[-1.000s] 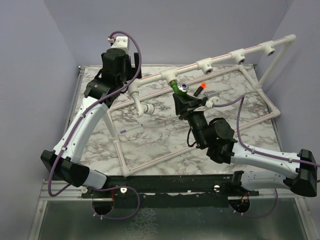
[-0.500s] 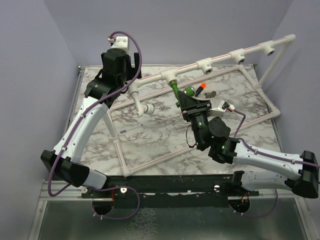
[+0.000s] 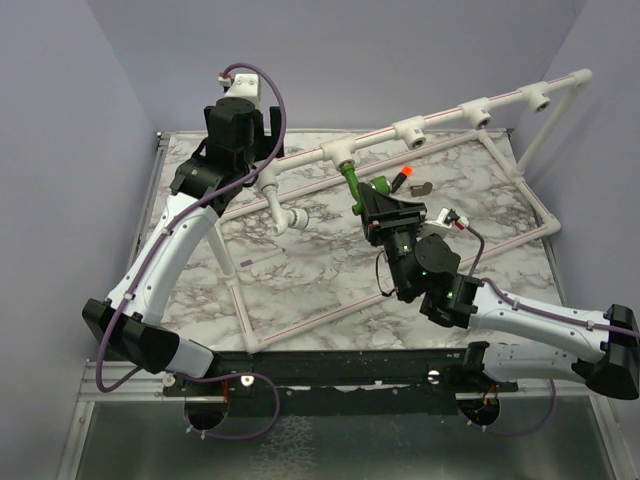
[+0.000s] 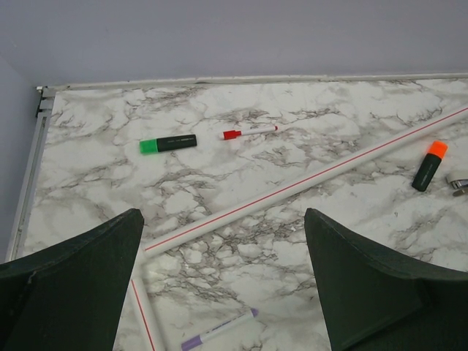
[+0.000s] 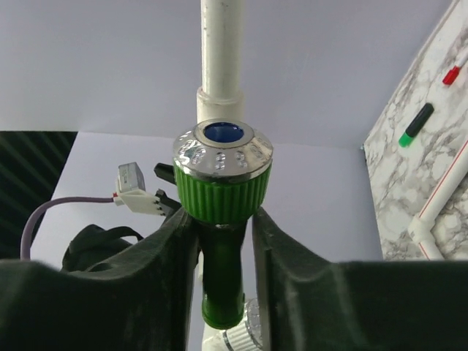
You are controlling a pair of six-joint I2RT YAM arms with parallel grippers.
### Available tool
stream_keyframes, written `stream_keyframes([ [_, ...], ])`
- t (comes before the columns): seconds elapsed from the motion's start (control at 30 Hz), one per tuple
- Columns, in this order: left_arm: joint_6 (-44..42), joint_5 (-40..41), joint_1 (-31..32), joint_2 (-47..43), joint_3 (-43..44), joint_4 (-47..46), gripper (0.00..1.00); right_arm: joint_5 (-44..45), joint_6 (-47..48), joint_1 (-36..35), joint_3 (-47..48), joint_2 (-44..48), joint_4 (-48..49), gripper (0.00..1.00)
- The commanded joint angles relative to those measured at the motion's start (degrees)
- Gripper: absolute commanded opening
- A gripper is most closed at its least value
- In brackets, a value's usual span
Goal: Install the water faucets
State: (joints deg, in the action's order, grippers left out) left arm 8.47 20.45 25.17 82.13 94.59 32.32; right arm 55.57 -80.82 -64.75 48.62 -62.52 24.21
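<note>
A green water faucet (image 3: 350, 184) hangs slanting from the second tee socket (image 3: 343, 154) from the left of the raised white pipe. My right gripper (image 3: 368, 194) is opening around it. In the right wrist view the fingers (image 5: 164, 270) stand loosely around the dark green stem just under the ribbed knob with its silver cap (image 5: 223, 172), and the white pipe (image 5: 221, 51) rises behind. My left gripper (image 3: 240, 130) hovers at the back left over the pipe frame. It stands wide open (image 4: 227, 292) with the frame and loose items on the marble below it.
Three more tee sockets (image 3: 410, 130) sit along the raised pipe to the right. A white pipe frame (image 3: 300, 325) lies on the marble table (image 3: 300, 270). Loose items: green highlighter (image 4: 168, 144), red marker (image 4: 248, 133), orange highlighter (image 4: 429, 166), purple pen (image 4: 218, 330), small metal part (image 3: 422, 188).
My right wrist has rolled round the faucet and shifted slightly, but the knob still shows from above beside the gripper. The left arm has stayed still.
</note>
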Motion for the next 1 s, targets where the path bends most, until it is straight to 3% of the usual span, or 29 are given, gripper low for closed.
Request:
stream_keyframes([
  [0.0, -0.91, -0.06, 1.29, 0.14, -0.27, 2.51, 0.92, -1.47, 10.94, 0.42, -2.95, 0.53, -3.73, 0.45],
  [0.13, -1.08, -0.06, 1.29, 0.15, -0.30, 2.49, 0.92, -3.74, 16.74, 0.42, -2.23, 2.34, -4.04, 0.65],
  [0.3, -1.16, -0.07, 1.29, -0.23, -0.32, 2.57, 0.92, -6.71, 22.84, 0.42, -2.72, 5.06, -4.02, 0.76],
  [0.67, -1.25, 0.01, 1.46, -0.74, -0.67, 2.51, 0.92, -16.65, 41.96, 0.42, 1.29, 14.61, -13.26, 0.76],
  [0.83, -1.26, -0.19, 1.46, -0.64, -0.63, 2.50, 0.92, -19.58, 57.51, 0.42, 6.31, 16.61, -19.75, 0.76],
  [0.97, -1.35, -0.39, 1.46, -0.32, -0.28, 2.49, 0.92, -26.14, 78.23, 0.42, 10.55, 16.82, -23.71, 0.76],
])
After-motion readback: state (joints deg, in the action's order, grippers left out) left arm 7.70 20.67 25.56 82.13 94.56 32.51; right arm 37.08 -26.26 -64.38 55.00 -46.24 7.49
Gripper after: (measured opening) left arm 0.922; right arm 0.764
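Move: The green faucet is between my right fingers, pinched just behind its knob; its middle is about 1 cm ahead and 2 cm left of my right hand, at the same height. The tee it hangs from is roughly 5 cm ahead, 6 cm left and 6 cm above that hand; the next tee is some 7 cm ahead, 9 cm right and 7 cm up. From my left hand the green faucet is about 13 cm back, 24 cm right and 5 cm lower. I spread my right fingers wide while sinking a centimetre, letting go of the green faucet's body. Then I pull back, up and to the right, about 5 cm each way, until I am clear of it, rolling the wrist back some 50 degrees with its left side dropping and the fingertips tipping up and leftward. ##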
